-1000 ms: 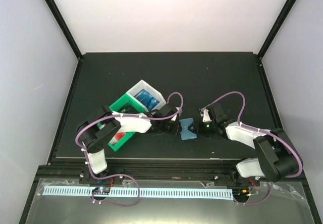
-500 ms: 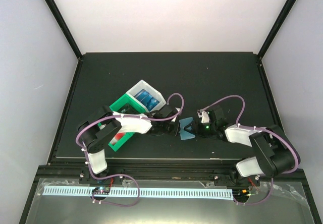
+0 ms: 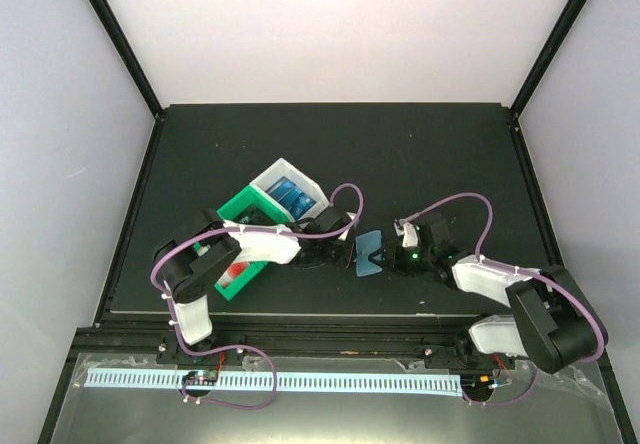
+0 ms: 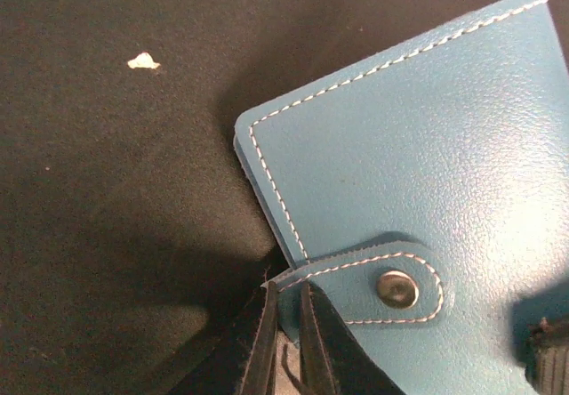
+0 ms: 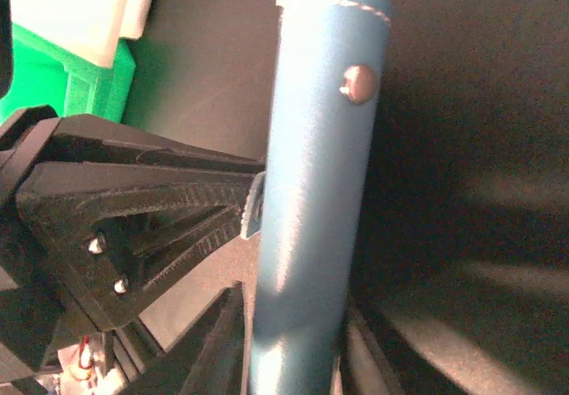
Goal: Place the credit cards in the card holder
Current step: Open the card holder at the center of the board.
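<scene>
The teal card holder sits between my two grippers near the table's middle front. In the left wrist view the card holder shows its stitched face and snap tab. My left gripper is shut on the tab's end. In the right wrist view the card holder stands edge-on between my right gripper's fingers, which press on both its sides. Blue credit cards lie in the white bin, and a red-and-white one lies in the green bin.
A white bin and a green bin stand together left of centre, with my left arm over the green one. The right wrist view shows the green bin beyond the left gripper's black body. Black posts frame the table.
The right gripper has risen slightly and narrowed onto the card holder. The left gripper has closed on the tab. The card holder has shifted a little left.
</scene>
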Robot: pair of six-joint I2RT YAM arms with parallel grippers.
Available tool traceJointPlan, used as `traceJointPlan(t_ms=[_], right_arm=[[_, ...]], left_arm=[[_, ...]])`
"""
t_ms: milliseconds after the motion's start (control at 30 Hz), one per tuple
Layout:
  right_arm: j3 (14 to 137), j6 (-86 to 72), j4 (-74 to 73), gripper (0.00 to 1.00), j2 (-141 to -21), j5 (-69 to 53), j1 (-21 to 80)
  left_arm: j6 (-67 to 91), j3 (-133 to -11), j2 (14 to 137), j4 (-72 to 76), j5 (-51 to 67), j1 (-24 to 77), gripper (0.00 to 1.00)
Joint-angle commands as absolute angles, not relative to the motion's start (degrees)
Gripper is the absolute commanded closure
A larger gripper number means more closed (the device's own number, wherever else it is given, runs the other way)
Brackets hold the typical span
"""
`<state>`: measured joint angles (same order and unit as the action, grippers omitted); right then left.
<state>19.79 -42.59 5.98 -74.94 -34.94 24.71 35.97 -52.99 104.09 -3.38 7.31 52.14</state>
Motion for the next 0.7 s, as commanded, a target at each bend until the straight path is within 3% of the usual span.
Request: traceJointPlan(t_ms=[0, 67, 133, 400, 533, 667], right_arm=[[20.3, -42.6, 5.4, 0.75, -73.5, -32.4, 24.8], [21.7, -42.3, 4.4, 0.91, -74.4, -31.5, 24.9], [23.1, -41.8, 2.5, 0.98, -74.6, -30.4, 25.0], [27.2, -39.9, -5.4, 0.99, -70.1, -23.2, 26.9], [28.8, -39.9, -8.3, 0.99, -69.0, -21.0, 28.3], [30.2, -39.9, -9.6, 0.99, -68.7, -20.7, 30.3]], left_arm=[[35.0, -51.2, 106.9, -7.1, 4.4, 51.0, 0.90], [35.7, -50.8, 105.6, -6.7, 4.7, 50.8, 0.90], [36.5, -48.5, 102.0, -3.8, 4.9, 50.8, 0.88], [37.7, -48.3, 90.2, -2.4, 5.3, 50.5, 0.39], [37.3, -49.1, 87.9, -0.5, 8.9, 50.4, 0.23], [35.4, -51.8, 89.7, -0.5, 12.5, 50.5, 0.19]])
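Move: The card holder stands tilted between the two hands: its middle is about 3 cm to the right of the left hand, 1 cm ahead and slightly above. From the right hand it lies some 2 cm to the left and 1 cm ahead, about level. From the left hand, the white box of blue cards sits roughly 13 cm left and 11 cm ahead, and the green tray about 23 cm left and 2 cm ahead, both slightly lower. The card holder's right side gets pinched by the right fingers, which shut early from partly open and then carry it up about 3 cm and forward some 2 cm. The left fingers let go of the strap side and spread wide, that hand easing left and then climbing roughly 8 cm above it with a slight wrist tilt. ##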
